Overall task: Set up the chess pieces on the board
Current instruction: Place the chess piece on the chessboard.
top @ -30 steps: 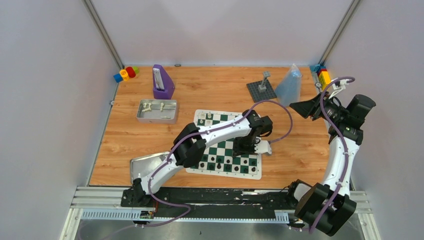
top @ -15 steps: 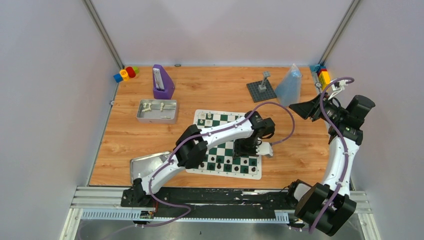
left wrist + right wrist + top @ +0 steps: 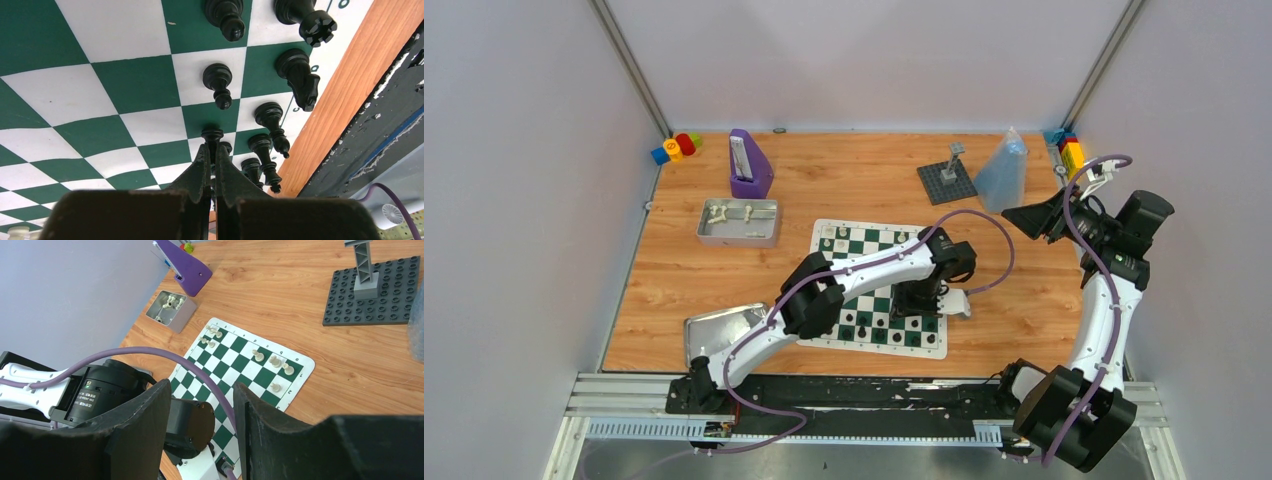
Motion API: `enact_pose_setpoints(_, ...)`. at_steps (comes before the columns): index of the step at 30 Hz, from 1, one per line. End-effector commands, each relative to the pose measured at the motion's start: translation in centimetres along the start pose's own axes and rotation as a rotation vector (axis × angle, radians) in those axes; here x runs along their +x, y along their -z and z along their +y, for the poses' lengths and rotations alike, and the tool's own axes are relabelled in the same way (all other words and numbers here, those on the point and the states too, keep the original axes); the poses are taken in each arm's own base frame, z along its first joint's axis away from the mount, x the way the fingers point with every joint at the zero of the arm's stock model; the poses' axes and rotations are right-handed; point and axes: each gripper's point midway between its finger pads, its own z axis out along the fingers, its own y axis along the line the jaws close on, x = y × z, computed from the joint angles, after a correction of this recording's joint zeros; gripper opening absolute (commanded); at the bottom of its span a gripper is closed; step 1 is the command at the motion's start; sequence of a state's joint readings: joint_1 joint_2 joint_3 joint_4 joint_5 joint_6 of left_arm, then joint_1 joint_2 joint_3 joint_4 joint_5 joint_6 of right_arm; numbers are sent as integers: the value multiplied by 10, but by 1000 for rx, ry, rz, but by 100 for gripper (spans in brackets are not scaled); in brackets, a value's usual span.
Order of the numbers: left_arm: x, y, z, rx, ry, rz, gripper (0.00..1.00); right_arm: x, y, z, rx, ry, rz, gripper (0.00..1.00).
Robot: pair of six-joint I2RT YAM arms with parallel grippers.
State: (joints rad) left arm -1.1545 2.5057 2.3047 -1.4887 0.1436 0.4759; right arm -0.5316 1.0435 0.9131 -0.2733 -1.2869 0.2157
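The green-and-white board (image 3: 879,300) lies mid-table. My left gripper (image 3: 921,300) is low over its near right part, shut on a black pawn (image 3: 212,135). The pawn's base is close to a square in the second row, and I cannot tell whether it touches. Black chess pieces stand around it: a pawn (image 3: 218,85), a knight (image 3: 299,77), a rook (image 3: 305,17) and a bishop (image 3: 272,125). White pieces (image 3: 272,362) stand on the far rows. My right gripper (image 3: 1027,218) hangs high at the right, open, with nothing between its fingers (image 3: 202,385).
An open tin (image 3: 738,222) holding white pieces sits left of the board, and its lid (image 3: 719,330) lies at the near left. Behind are a purple wedge-shaped object (image 3: 749,165), a dark grey baseplate with a post (image 3: 946,180), a clear bag (image 3: 1004,170) and coloured blocks (image 3: 674,148).
My left arm has shifted slightly toward the board's near right edge with the pawn in its jaws. The right arm has not moved.
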Motion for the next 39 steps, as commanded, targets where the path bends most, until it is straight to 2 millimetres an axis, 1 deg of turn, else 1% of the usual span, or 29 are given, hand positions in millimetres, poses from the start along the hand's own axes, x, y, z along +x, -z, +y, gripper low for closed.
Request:
enact_pose_setpoints(1, -10, 7, -6, -11, -6, -20, 2, 0, 1, 5, -30, 43, 1, 50)
enact_pose_setpoints(10, -11, 6, -6, -15, -9, -19, 3, 1, 2, 5, -31, 41, 2, 50)
enact_pose_setpoints(16, -11, 2, -5, -17, -3, -10, 9, 1, 2, 5, -31, 41, 2, 50)
enact_pose_setpoints(18, -12, 1, -5, -21, 0, -13, 13, 1, 2, 5, -33, 42, 2, 50)
enact_pose_setpoints(20, -13, 3, -3, -33, 3, -17, 20, 1, 2, 5, -32, 41, 2, 50)
enact_pose_setpoints(21, -14, 4, -2, -39, 5, -20, 25, 1, 2, 5, -33, 41, 3, 50)
enact_pose_setpoints(23, -16, 6, -1, -49, 9, -31, 30, 1, 2, 5, -34, 41, 3, 50)
enact_pose_setpoints(27, -18, 12, 0, -64, 11, -49, 35, 1, 2, 5, -34, 41, 2, 50)
enact_pose_setpoints(33, -19, 15, -1, -65, 15, -58, 37, 1, 2, 5, -33, 43, 2, 50)
enact_pose_setpoints(39, -13, 12, -6, -44, 16, -40, 36, 1, 2, 5, -32, 43, 2, 50)
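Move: Between the left hand's shut fingertips is the black pawn being placed, its middle about 2 cm below the hand point, on a dark square of the pawn row. The next pawn stands about 4 cm to the hand's right and another some 3 cm to its left, both level with it in reach; the bishop is about 3 cm back and 1 cm right. From the idle right hand, the pawn being placed lies roughly 12 cm back, 19 cm left and 26 cm below. Staying low over its square, the left hand lets go of the black pawn: the fingers, shut around its upper part, part to a bit over a third of their range. The hand eases right only, about 1 cm in all, towards the neighbouring pawn, with no real rise, so the open tips still straddle the pawn's head. ##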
